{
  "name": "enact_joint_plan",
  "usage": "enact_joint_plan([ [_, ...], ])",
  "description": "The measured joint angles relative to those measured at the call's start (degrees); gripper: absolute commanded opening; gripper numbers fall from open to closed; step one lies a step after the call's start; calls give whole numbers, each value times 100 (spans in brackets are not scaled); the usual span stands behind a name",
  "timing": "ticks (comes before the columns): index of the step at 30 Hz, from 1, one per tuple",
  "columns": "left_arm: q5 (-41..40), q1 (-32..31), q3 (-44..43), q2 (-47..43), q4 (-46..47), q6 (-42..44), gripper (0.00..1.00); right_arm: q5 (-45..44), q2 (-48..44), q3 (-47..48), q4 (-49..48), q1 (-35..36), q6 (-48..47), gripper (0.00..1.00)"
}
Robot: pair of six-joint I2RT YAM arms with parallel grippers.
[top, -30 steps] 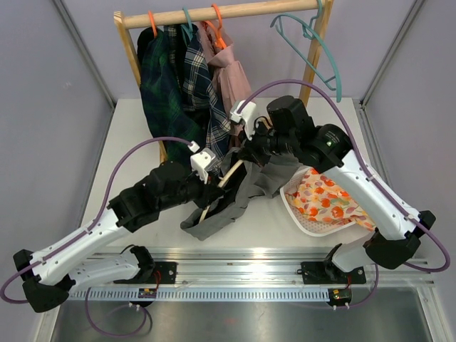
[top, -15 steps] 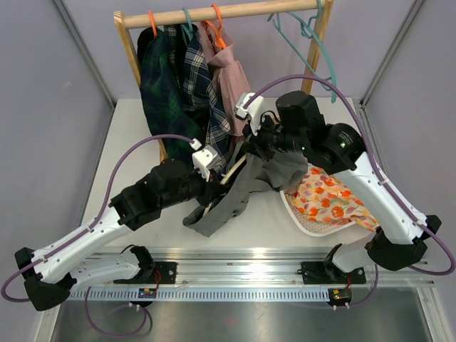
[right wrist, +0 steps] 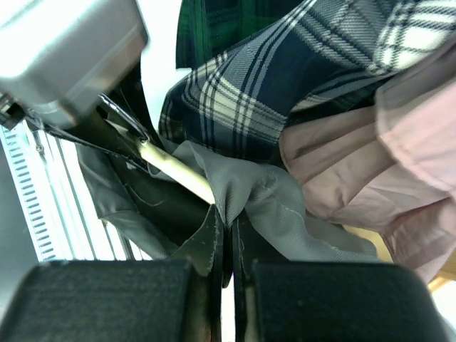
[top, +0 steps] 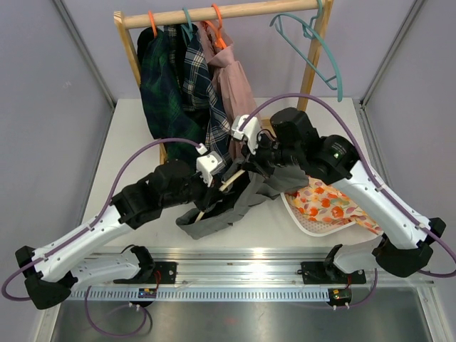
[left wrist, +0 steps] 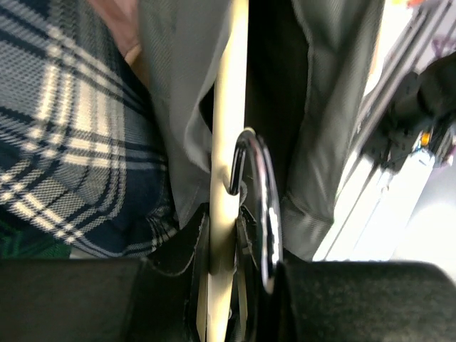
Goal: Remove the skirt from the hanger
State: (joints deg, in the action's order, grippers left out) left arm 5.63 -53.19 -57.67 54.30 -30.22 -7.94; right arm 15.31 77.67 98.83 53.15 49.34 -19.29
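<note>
The grey skirt (top: 228, 206) hangs from a pale wooden hanger (top: 226, 182) held over the table's middle. My left gripper (top: 211, 187) is shut on the hanger bar (left wrist: 226, 142) just below its metal hook (left wrist: 262, 206); grey cloth (left wrist: 178, 107) drapes on both sides of the bar. My right gripper (top: 251, 165) is shut on a bunched fold of the skirt (right wrist: 249, 192) where it wraps the hanger's bar (right wrist: 178, 172). The skirt's lower part lies crumpled on the table.
A wooden rack (top: 214, 13) at the back carries plaid garments (top: 178, 85), a pink garment (top: 231, 75) and empty teal hangers (top: 320, 50). A floral cloth on a white tray (top: 324, 206) lies at the right. The rail (top: 242, 274) runs along the near edge.
The right gripper has shifted toward the near edge with its fold of grey cloth. The skirt has bunched more under the hanger. The left gripper keeps its hold on the hanger.
</note>
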Motion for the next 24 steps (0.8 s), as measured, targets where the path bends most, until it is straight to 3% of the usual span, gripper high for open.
enact_joint_plan([
  [10,155,0,-437,389,-636,105,0,-363,247,96,251,146,304,0],
  [18,186,0,-111,195,-282,203,0,-181,162,260,518,146,-457,0],
  [21,299,0,39,76,-282,378,0,234,-83,-203,629,177,-1045,13],
  [23,407,-4,98,11,-391,562,0,538,-223,-507,734,247,-1445,48],
  [24,411,-7,111,4,-407,638,0,883,-269,-625,817,313,-1617,56],
])
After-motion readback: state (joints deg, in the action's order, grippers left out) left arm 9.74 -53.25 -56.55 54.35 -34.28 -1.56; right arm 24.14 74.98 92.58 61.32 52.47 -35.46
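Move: My right hand already pinches a fold at the far end of the grey skirt. The skirt's bulk hangs roughly 8 cm below it and 7 back, in line sideways, and the hanger's bare stretch lies about 5 cm left, 4 back and 5 below. The pink skirt hangs some 7 cm ahead and 3 left. My left hand still grips the hanger; from it the grey skirt's middle is about 7 cm right, level ahead, 7 below. I hold the pinch on the grey skirt with my right hand while it sinks a centimetre or two and eases partly up again, then open those fingers and let the fold go, swinging back and down about 5 cm towards the skirt's nearer folds and turning some 15 degrees counter-clockwise. My left hand keeps its grip on the hanger, sinking about 2 cm and drawing slightly back. ##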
